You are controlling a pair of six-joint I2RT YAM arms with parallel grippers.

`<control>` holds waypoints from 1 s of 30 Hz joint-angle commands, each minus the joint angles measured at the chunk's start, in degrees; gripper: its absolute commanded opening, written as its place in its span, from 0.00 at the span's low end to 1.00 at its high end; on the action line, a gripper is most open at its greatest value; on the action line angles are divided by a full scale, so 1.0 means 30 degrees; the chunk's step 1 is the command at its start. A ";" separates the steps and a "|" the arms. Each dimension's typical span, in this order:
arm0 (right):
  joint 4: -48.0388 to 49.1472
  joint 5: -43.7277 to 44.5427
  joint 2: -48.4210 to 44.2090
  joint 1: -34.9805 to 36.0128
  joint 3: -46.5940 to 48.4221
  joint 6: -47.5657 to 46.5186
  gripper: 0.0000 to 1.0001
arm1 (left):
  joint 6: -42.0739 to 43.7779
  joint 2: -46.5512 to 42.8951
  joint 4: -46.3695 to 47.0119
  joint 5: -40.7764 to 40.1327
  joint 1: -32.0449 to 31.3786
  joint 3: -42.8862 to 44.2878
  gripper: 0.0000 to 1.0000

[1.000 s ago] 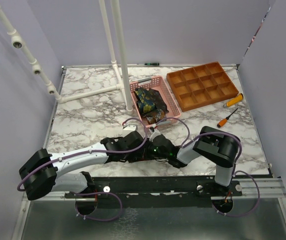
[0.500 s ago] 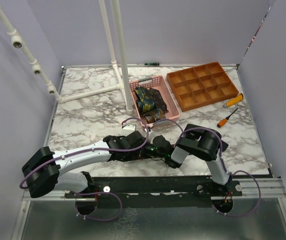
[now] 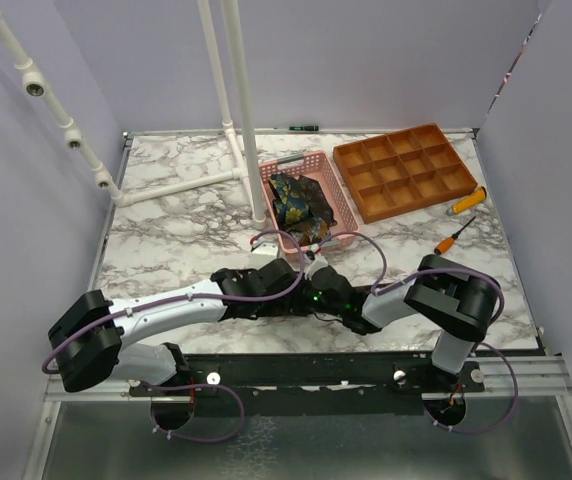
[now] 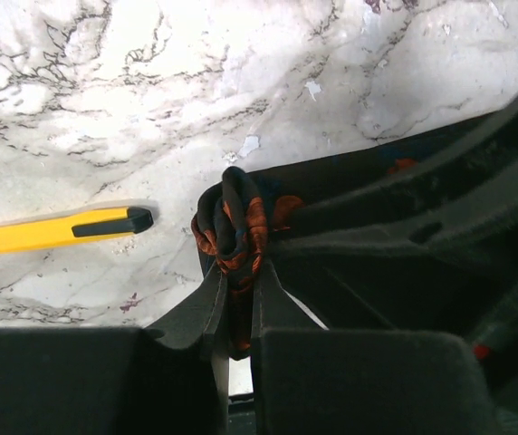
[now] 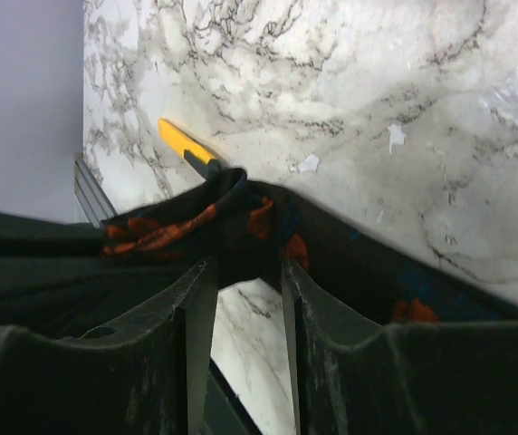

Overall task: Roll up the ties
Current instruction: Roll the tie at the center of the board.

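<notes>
A dark tie with orange-red flowers [image 4: 234, 227] is bunched into a small roll at the tips of my left gripper [image 4: 238, 272], which is shut on it. Its flat dark strip [image 5: 404, 281] trails off across the marble. My right gripper [image 5: 245, 267] stands open just short of the same tie [image 5: 241, 213], with bare marble showing between its fingers. From above, both grippers meet near the table's front middle, left gripper [image 3: 284, 290] and right gripper [image 3: 318, 293], and the tie is mostly hidden under them. More ties [image 3: 296, 200], paisley patterned, lie in the pink basket [image 3: 341, 200].
A yellow and black tool [image 4: 51, 231] lies on the marble just left of the roll. An orange compartment tray [image 3: 404, 170] stands at the back right, with an orange-handled screwdriver and a thick yellow tool beside it. White pipe frame [image 3: 246, 120] rises behind the basket.
My right gripper has opened and let go of the tie, and the right arm's elbow has swung back out to the right. The left gripper stays shut on the roll.
</notes>
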 commanded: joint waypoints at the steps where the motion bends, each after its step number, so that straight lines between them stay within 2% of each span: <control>1: -0.1052 0.0337 -0.1469 0.0366 -0.0630 -0.0299 0.40 | -0.0184 0.0671 0.1062 -0.1310 -0.0028 0.1045 0.00; 6: -0.2957 0.1703 -0.3518 0.0345 -0.1609 -0.0443 0.40 | 0.0091 0.1631 -0.0005 -0.2115 -0.0126 0.1904 0.00; 18: -0.8505 0.5843 -1.1051 0.0365 -0.5596 -0.0452 0.39 | -0.0119 0.5719 -0.3430 -0.5321 -0.1592 0.5054 0.00; 30: -1.3892 0.7723 -1.7989 0.0370 -0.7791 0.1064 0.38 | -0.0796 1.2304 -0.8439 -0.8586 -0.3294 0.9933 0.00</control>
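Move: The left fingers already pinch the rolled end of the tie; the tie's flat strip runs off right from there, its middle about 25 cm to the right, 2 cm ahead and 3 cm below. The yellow cutter lies roughly 9 cm to the left, level and some 3 cm lower; the pink basket's middle is about 25 cm ahead and 12 cm right, at about the same height. From the right gripper the rolled end is some 6 cm left, 1 cm ahead and 2 cm lower. Keep the left gripper shut on the rolled end and lean the wrist over to the right by some 30 degrees, its left side rising, while carrying the roll about 3 cm forward and 3 cm right along the strip, dipping slightly at the end. Draw the still-open right gripper about 15 cm right, away from the roll, rising about 2 cm before easing lower, turning clockwise. ##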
